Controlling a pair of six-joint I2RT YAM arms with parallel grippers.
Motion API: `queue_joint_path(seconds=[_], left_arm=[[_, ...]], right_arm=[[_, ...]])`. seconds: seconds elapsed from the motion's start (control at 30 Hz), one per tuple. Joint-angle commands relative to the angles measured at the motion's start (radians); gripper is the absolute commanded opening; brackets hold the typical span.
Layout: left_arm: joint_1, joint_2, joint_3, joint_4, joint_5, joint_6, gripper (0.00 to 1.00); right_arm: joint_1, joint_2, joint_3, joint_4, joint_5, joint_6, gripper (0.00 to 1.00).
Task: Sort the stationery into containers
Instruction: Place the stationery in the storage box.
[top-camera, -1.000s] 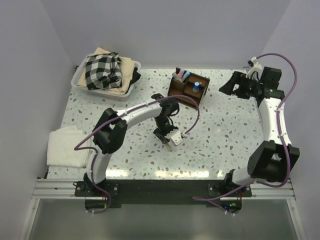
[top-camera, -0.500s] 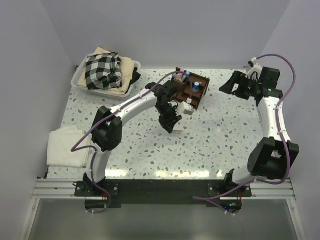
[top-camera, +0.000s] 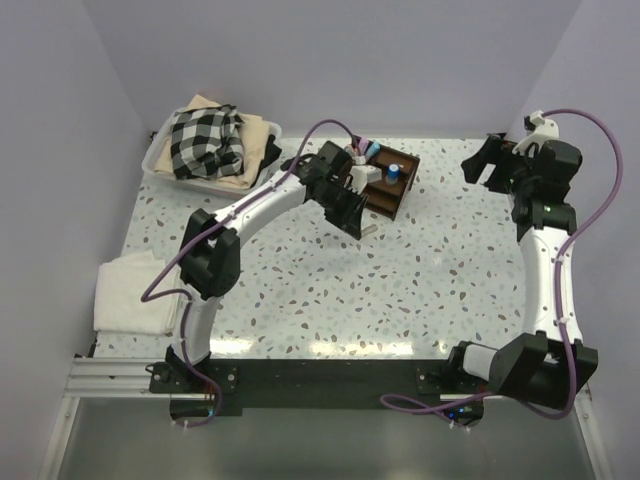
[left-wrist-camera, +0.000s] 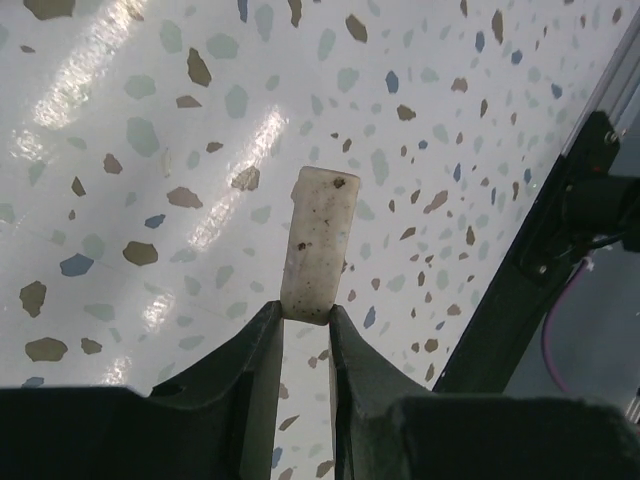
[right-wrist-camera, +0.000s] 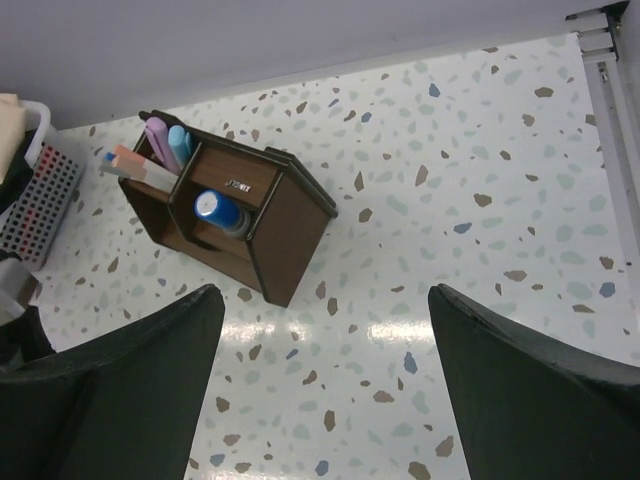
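Observation:
My left gripper (left-wrist-camera: 305, 315) is shut on a small beige eraser-like stub (left-wrist-camera: 320, 243), which sticks out past the fingertips above the speckled table. In the top view this gripper (top-camera: 360, 222) hangs just in front of the dark brown wooden organizer (top-camera: 392, 200), apart from it. The organizer (right-wrist-camera: 285, 240) holds a pink marker (right-wrist-camera: 158, 140), a light blue one (right-wrist-camera: 180, 143), a white pen with an orange end (right-wrist-camera: 140, 168) and a short blue cylinder (right-wrist-camera: 220, 212). My right gripper (right-wrist-camera: 325, 290) is open and holds nothing; it is raised at the far right (top-camera: 485, 162).
A white plastic tub (top-camera: 160, 160) of checked cloth stands at the back left. A folded white cloth (top-camera: 135, 292) lies at the table's left edge. The table's metal rail (right-wrist-camera: 610, 90) runs along the front edge.
My left arm has swung from the table's middle back to the organizer's front, carrying the stub. The right arm has lifted and shifted slightly right, still open.

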Motion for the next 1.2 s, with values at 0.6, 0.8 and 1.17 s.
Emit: queue_joint_path(seconds=[0.6,0.8,1.17], left_arm=[[-0.068,0.037,0.207,0.07,-0.651,-0.217,0.0],[-0.091,0.101,0.279,0.101,-0.697,-0.195,0.0],[-0.09,0.191,0.309,0.109,-0.708,-0.222,0.0]], right_arm=[[-0.003,-0.02,0.002,0.031,0.058,0.026,0.87],[-0.003,-0.003,0.007,0.037,0.059,0.017,0.87],[-0.003,0.015,-0.015,0.051,0.064,0.029,0.87]])
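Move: The left hand already pinches the beige eraser; the storage box it is being taken to has its middle about 21 cm ahead, 5 cm to the right and 6 cm lower. The blue-capped glue stick in the box lies roughly 21 cm ahead and 9 cm right, and the pens in its rear slot some 25 cm ahead and 1 cm right. From the empty right hand the box is about 14 cm ahead, 15 cm left and 24 cm below. Still pinching the beige eraser, the left hand carries it forward about 9.5 cm towards the front of the storage box, quickly at first and then slowing. It bobs up some 4 cm on the way, dips, rises slightly again and sinks to its starting height, while the wrist turns some 35 degrees, partly counter-clockwise, swinging the down-slanted fingers from rightward to forward and right. ##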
